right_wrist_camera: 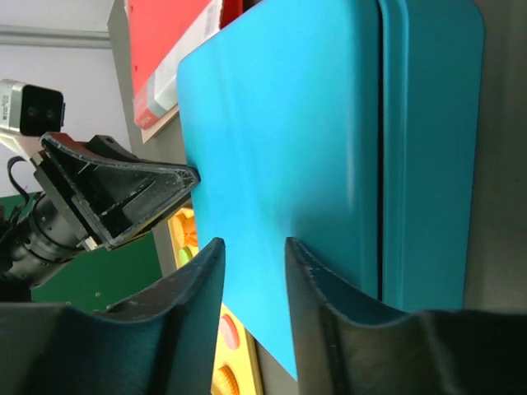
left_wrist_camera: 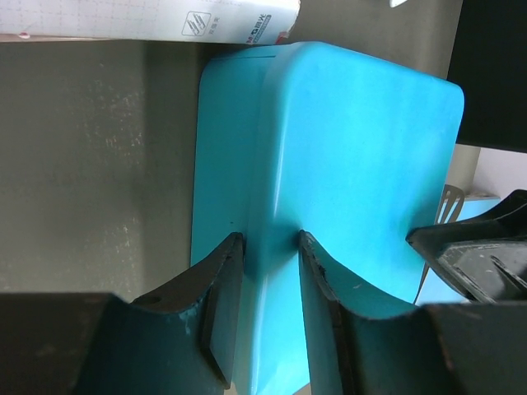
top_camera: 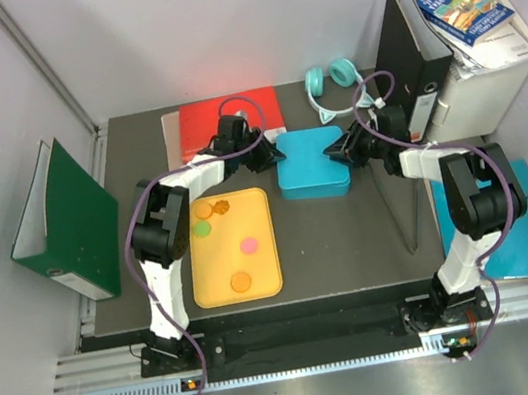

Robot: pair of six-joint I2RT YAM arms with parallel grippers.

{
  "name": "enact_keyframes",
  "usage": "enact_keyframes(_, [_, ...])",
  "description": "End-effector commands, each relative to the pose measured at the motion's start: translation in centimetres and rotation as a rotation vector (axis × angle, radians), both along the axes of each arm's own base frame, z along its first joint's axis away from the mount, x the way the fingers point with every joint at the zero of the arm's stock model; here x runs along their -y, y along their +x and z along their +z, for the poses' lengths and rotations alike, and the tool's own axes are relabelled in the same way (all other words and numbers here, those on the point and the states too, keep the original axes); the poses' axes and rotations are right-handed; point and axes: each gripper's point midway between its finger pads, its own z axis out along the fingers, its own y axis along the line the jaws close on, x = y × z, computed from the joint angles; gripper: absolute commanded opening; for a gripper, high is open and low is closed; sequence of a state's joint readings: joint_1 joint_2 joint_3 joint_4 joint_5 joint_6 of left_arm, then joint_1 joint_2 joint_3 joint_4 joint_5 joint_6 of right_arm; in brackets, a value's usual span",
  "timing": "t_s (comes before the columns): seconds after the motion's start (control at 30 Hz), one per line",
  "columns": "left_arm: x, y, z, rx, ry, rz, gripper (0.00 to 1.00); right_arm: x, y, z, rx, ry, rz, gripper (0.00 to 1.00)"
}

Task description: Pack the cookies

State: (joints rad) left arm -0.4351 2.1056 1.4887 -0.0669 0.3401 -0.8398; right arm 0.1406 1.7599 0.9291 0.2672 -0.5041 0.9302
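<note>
Several cookies lie on the yellow tray (top_camera: 252, 215): two orange ones (top_camera: 203, 211) at its far end, a green one (top_camera: 202, 228), a pink one (top_camera: 249, 246) and an orange one (top_camera: 241, 281). A closed blue box (top_camera: 311, 164) sits right of the tray. My left gripper (top_camera: 275, 155) (left_wrist_camera: 270, 239) is part open at the box's left edge (left_wrist_camera: 329, 148). My right gripper (top_camera: 330, 154) (right_wrist_camera: 251, 243) is at the box's right side, jaws open over the blue lid (right_wrist_camera: 280, 123) with nothing pinched. In the right wrist view, the tray's cookies (right_wrist_camera: 229, 329) peek out below the lid.
A red folder (top_camera: 230, 117) lies behind the left arm. A green binder (top_camera: 60, 221) leans at the left wall. Teal headphones (top_camera: 330, 77), a black binder (top_camera: 407, 52) and a white box with books (top_camera: 481, 39) crowd the back right. A blue folder (top_camera: 517, 226) lies under the right arm.
</note>
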Motion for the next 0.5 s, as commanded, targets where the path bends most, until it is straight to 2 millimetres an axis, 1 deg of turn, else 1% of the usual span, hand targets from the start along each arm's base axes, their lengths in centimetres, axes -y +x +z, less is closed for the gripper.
enact_keyframes(0.0, [1.0,0.7,1.6,0.045,-0.026,-0.019,0.38,1.2,0.0,1.5,0.041,-0.022,-0.028,0.40])
enact_keyframes(0.03, [1.1,0.7,1.7,0.046,-0.028,-0.020,0.38,1.1,0.0,2.2,0.057,-0.020,-0.026,0.45])
enact_keyframes(0.1, [1.3,0.8,2.0,0.050,-0.036,-0.023,0.38,1.2,0.2,3.9,0.094,-0.029,-0.025,0.53])
enact_keyframes(0.13, [1.5,0.8,2.1,0.052,-0.038,-0.025,0.38,1.3,0.2,4.2,0.099,-0.034,-0.025,0.59])
enact_keyframes(0.2, [1.9,0.9,2.6,0.060,-0.045,-0.032,0.38,1.4,0.2,5.0,0.118,-0.041,-0.024,0.63])
enact_keyframes(0.3, [2.2,0.9,3.2,0.069,-0.058,-0.036,0.38,1.3,0.0,5.1,0.126,-0.040,-0.020,0.64])
enact_keyframes(0.37, [2.3,1.0,4.2,0.088,-0.068,-0.034,0.38,1.3,-0.2,4.9,0.123,-0.038,-0.016,0.64])
enact_keyframes(0.4, [2.2,1.0,4.5,0.094,-0.070,-0.033,0.38,1.2,-0.1,5.1,0.130,-0.030,-0.014,0.64])
enact_keyframes(0.47, [2.0,1.1,6.0,0.127,-0.080,-0.026,0.39,1.1,-0.2,5.2,0.135,-0.025,-0.009,0.64])
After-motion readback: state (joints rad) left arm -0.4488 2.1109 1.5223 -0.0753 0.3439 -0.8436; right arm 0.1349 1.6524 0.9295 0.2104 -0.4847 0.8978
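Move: The closed lunch box has its middle about 7 cm to the left hand's right, 3 cm back and some 3 cm lower; from the right hand it lies roughly 4 cm left, 1 cm back and 4 cm lower. The red book is some 9 cm left and 8 cm ahead of the left hand, the cookie tray about 14 cm left and 20 cm back. From the right hand the headphones stand about 14 cm ahead and 4 cm right. The lunch box's lid is freed of the right hand, which rises about 3.5 cm from near its right side while its already parted fingers spread to nearly twice their gap. At the left edge of the box the left hand stays, part-open, then late on shifts about 1 cm right and 1 cm up, its fingertips nudging the rim. ##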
